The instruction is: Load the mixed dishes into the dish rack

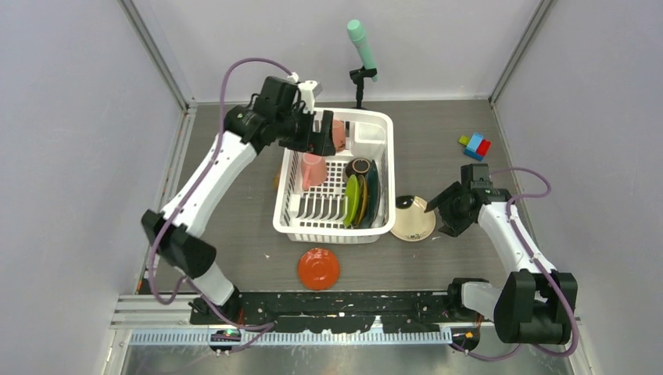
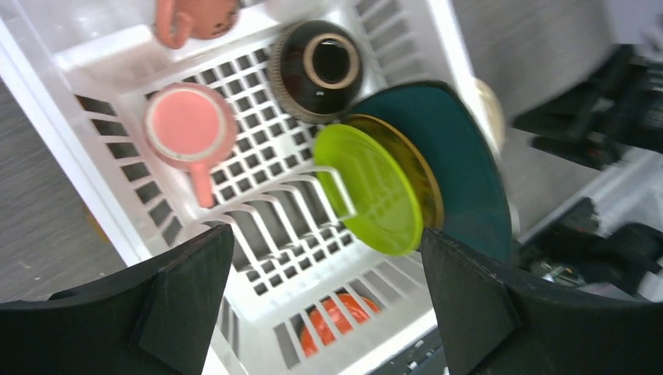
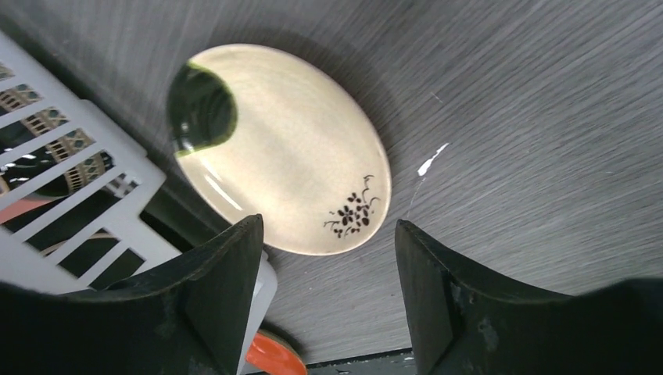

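The white dish rack (image 1: pixel 328 228) holds two pink mugs (image 1: pixel 313 169) (image 1: pixel 338 134), a brown bowl (image 1: pixel 359 166), and a green plate (image 1: pixel 353 199), a yellow plate and a dark teal plate (image 1: pixel 373 191) standing on edge. My left gripper (image 1: pixel 317 134) hovers open over the rack's back left, empty; its wrist view looks down on a mug (image 2: pixel 190 129), the bowl (image 2: pixel 317 66) and the plates (image 2: pixel 371 191). A cream plate (image 1: pixel 413 218) lies flat right of the rack. My right gripper (image 3: pixel 328 221) is open just short of that plate's (image 3: pixel 281 148) near edge. A red-orange dish (image 1: pixel 318 268) lies before the rack.
A mint-green cylinder on a black stand (image 1: pixel 362 47) rises behind the rack. Coloured toy blocks (image 1: pixel 474 145) sit at the back right. The rack's corner (image 3: pixel 78 203) is close beside my right gripper's left finger. Grey walls enclose the table on three sides.
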### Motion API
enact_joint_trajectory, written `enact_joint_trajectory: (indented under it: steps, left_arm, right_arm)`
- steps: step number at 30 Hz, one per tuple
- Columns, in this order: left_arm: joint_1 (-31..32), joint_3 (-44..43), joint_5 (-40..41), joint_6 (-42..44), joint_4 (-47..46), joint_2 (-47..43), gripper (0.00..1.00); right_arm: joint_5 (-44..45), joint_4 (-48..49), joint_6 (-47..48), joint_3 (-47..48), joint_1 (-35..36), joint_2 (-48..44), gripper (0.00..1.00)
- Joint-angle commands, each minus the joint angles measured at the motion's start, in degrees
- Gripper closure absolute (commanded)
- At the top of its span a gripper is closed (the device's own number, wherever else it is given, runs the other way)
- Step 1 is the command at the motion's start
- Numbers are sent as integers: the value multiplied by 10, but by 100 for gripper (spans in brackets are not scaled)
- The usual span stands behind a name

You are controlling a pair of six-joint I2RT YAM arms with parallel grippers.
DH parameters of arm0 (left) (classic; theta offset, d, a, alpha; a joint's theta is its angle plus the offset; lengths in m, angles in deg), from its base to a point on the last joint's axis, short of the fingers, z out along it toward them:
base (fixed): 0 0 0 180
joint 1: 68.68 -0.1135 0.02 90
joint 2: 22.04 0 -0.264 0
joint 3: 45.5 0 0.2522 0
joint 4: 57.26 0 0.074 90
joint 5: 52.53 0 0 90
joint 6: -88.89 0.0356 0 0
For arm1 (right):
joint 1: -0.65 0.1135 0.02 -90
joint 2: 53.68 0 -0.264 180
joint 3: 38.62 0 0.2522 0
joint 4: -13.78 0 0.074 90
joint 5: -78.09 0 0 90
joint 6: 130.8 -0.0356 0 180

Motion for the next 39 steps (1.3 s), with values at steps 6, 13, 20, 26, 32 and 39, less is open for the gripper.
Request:
enact_joint_trajectory:
  steps: [6,13,20,26,32,39]
  left_arm:
    - [27,137,-102,-57,-82,-165,9]
    - [29,211,-134,-71,-120,-240,9]
    - [29,233,-125,-42,-88,-265,9]
    - [29,256,-114,-32,-90,-291,9]
    - [28,263,-107,-27,-87,-303,8]
    - [29,284,-194,-36,-134,-315,9]
  right_arm:
    - [17,66,9,-50,-2,0,33]
    - [-18,151,-18,-148,-2,-62,33]
    - [-52,234,-54,-192,-3,-39,41]
    - [-65,286,-78,-206,-3,11,56]
    - [-31,261,-97,-206,-8,-5,98]
    - [46,130,-60,-119,-9,-123,100]
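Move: The cream plate lies flat, its middle about 5 cm ahead of the right hand, 6 cm to its left and 8 cm below. The dish rack's middle is some 30 cm left and 17 cm ahead of that hand, and the teal plate standing in it about 19 cm left and 10 cm ahead, both at nearly its height. From the empty left hand the cream plate is roughly 31 cm right, 7 cm back and 26 cm down. The right fingers come to pinch the cream plate's near right rim: the hand sinks about 7 cm, dips back and returns forward while easing slightly left, shuts nearly fully, then rises 2–3 cm, keeping its grip. The open left hand draws back some 13 cm above the rack towards its near end, rising a little and rolling its left side down. ##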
